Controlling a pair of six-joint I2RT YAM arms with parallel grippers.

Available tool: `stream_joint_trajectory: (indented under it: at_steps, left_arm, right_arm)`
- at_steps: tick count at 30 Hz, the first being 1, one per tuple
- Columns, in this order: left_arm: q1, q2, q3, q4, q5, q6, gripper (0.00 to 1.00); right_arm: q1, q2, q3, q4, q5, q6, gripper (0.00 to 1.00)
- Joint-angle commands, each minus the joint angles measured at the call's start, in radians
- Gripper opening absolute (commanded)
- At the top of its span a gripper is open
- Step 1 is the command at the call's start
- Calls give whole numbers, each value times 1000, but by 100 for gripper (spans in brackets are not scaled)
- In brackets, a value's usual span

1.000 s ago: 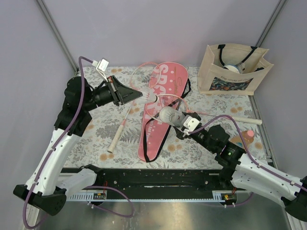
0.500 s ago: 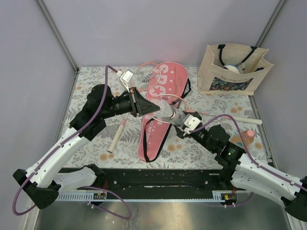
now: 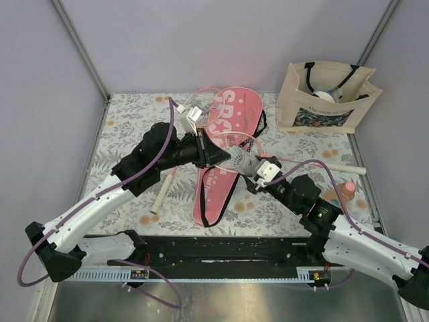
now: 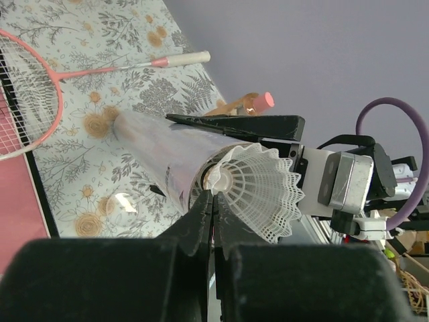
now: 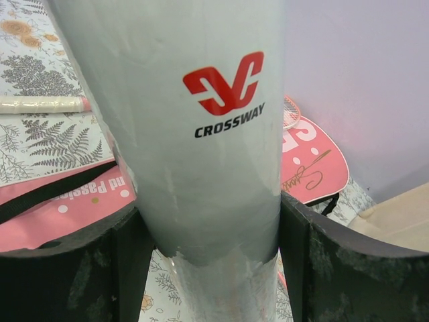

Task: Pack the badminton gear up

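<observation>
My right gripper (image 3: 258, 168) (image 5: 209, 208) is shut on the white tube (image 5: 201, 100) lettered "CROSSWAY" and holds it above the pink "SPORT" cover (image 3: 234, 107). In the left wrist view the tube (image 4: 161, 154) points its open mouth at me. My left gripper (image 3: 224, 158) (image 4: 213, 196) is shut on the rim of a white shuttlecock (image 4: 268, 194), whose cork sits at the tube's mouth. One pink racket (image 3: 161, 191) lies left of the cover. The other racket (image 3: 338, 168) (image 4: 100, 70) lies to the right, its head on the cover.
A beige tote bag (image 3: 325, 97) stands at the back right corner. A small peach bottle (image 3: 345, 191) (image 4: 258, 102) lies near the right edge, beside my right arm. Grey walls close in the floral table (image 3: 127, 127) on three sides.
My left arm swung from the left side to the middle, carrying the shuttlecock up to the tube's mouth. The right arm and the tube stayed still.
</observation>
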State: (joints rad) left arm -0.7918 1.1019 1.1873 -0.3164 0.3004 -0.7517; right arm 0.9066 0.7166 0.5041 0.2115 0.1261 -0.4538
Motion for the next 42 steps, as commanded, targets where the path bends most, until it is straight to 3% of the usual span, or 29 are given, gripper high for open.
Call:
stream_joint_trajectory:
  at_steps: [1,9,22,30,37,42]
  left_arm:
    - [-32,9,34,-21,-73,55,2]
    - [-81,41,115,-147,-187,141,1]
    - [-126,168,204,-274,-190,192,8]
    - [-126,83,233,-296,-227,173,50]
    - [-127,-31,244,-312,-293,150,80]
    - [-126,-106,169,-342,-331,164,93]
  right_arm:
    - [-5,4,-4,11,23,66,59]
    - [-5,1,-6,8,24,61,59]
    - [-5,12,4,19,0,12,59]
    - [-5,0,-25,37,40,27,60]
    - [-5,-35,-44,25,82,14,60]
    - [-6,-57,-23,-1,95,24,60]
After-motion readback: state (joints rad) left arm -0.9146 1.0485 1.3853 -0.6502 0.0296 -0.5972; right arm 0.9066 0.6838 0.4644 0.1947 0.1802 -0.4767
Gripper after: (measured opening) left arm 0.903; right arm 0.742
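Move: The tube's open mouth, with the shuttlecock's skirt still sticking out of it against the nearly shut left fingertips, lies about 3 cm to the left hand's right and 2 cm below, level with it fore and aft. From the right hand, which already grips the tube, that mouth is some 6 cm to the left and 9 cm up, level fore and aft. The crosswise racket's head lies roughly 18 cm ahead of the left hand, 4 cm right and 30 cm down. The shuttlecock's skirt is pushed down into the tube mouth by the nearly shut left fingertips, which after a short pause go some 4 cm down and 2 cm to the right while tipping about 15 degrees farther downward. The left fingers then spread wide and withdraw up, to the left and slightly back, clear of the tube. The right hand keeps its grip, sinking about 2 cm during the push, then easing right and slightly up. ##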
